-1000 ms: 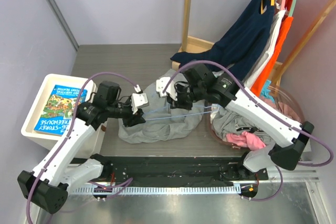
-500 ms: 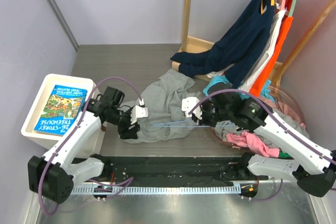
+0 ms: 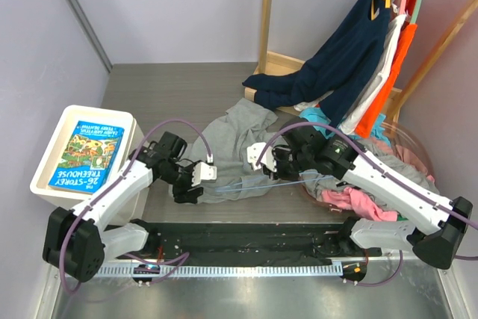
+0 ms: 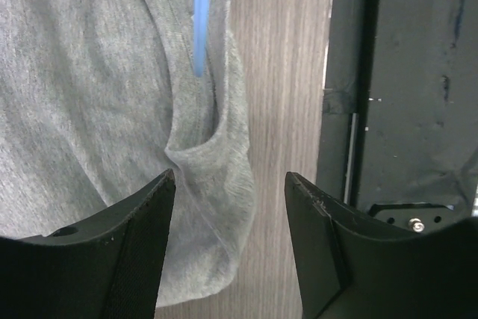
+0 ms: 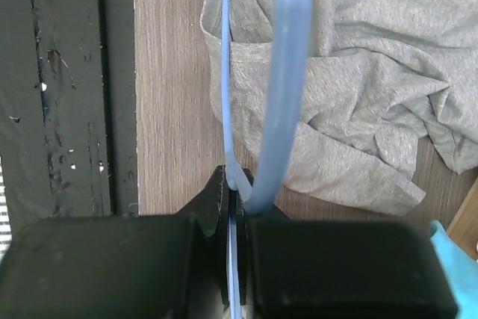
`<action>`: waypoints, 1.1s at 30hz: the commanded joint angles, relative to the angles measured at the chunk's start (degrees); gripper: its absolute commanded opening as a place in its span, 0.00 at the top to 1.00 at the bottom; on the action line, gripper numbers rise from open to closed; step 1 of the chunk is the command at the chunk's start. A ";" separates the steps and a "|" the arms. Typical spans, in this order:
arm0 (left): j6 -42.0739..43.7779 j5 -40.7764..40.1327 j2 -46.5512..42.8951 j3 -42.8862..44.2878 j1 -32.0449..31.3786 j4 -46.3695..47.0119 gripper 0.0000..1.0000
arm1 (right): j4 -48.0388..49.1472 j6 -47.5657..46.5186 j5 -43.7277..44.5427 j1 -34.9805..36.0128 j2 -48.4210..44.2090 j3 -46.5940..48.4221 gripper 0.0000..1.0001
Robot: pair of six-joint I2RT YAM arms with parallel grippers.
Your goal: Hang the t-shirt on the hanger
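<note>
The light-grey t-shirt (image 3: 239,147) lies crumpled on the wooden table between the arms. It also fills the left wrist view (image 4: 97,95) and the upper right wrist view (image 5: 358,72). The thin pale-blue hanger (image 3: 258,182) is held over the shirt's near edge, one end in the air above the fabric (image 4: 200,13). My right gripper (image 3: 270,163) is shut on the hanger (image 5: 287,72) near its middle. My left gripper (image 3: 190,183) is open and empty, its jaws just above the shirt's lower left hem (image 4: 224,207).
A white bin with a book (image 3: 86,151) stands at the left. A rack at the back right holds a navy garment (image 3: 336,57) and orange and white clothes. A clear tub of clothes (image 3: 366,184) sits at the right. A black mat (image 3: 246,237) lines the near edge.
My left gripper moved toward the near edge, down to the shirt's hem. My right gripper swung from the back toward the near right, carrying the hanger to the shirt's near edge.
</note>
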 commanded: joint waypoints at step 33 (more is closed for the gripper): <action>-2.94 3.21 -6.06 -0.51 -2.51 7.22 0.89 | 16.40 0.10 -10.31 0.07 3.53 -3.23 0.99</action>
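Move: The t-shirt's neck fold lies almost under the left hand's open fingers, about 1 cm ahead, 1 cm right and 2 cm below. The blue hanger's free end hovers some 5 cm to that hand's right and 1 cm ahead, roughly 1 cm above it. The shirt's middle is about 12 cm ahead and 13 cm right of the left hand, 2 cm below it. From the right hand, holding the hanger, the neck fold is some 20 cm left, 2 cm back and 13 cm below. Leftward by about 4 cm, sinking nearly 2 cm before easing up slightly, the right hand keeps its grip and feeds the hanger's end into the neck opening. The left hand first eases forward and down about 1.5 cm, closes its fingers to pinch the neck fold, then lifts it about 2.5 cm while drawing slightly right, over the incoming hanger end. ##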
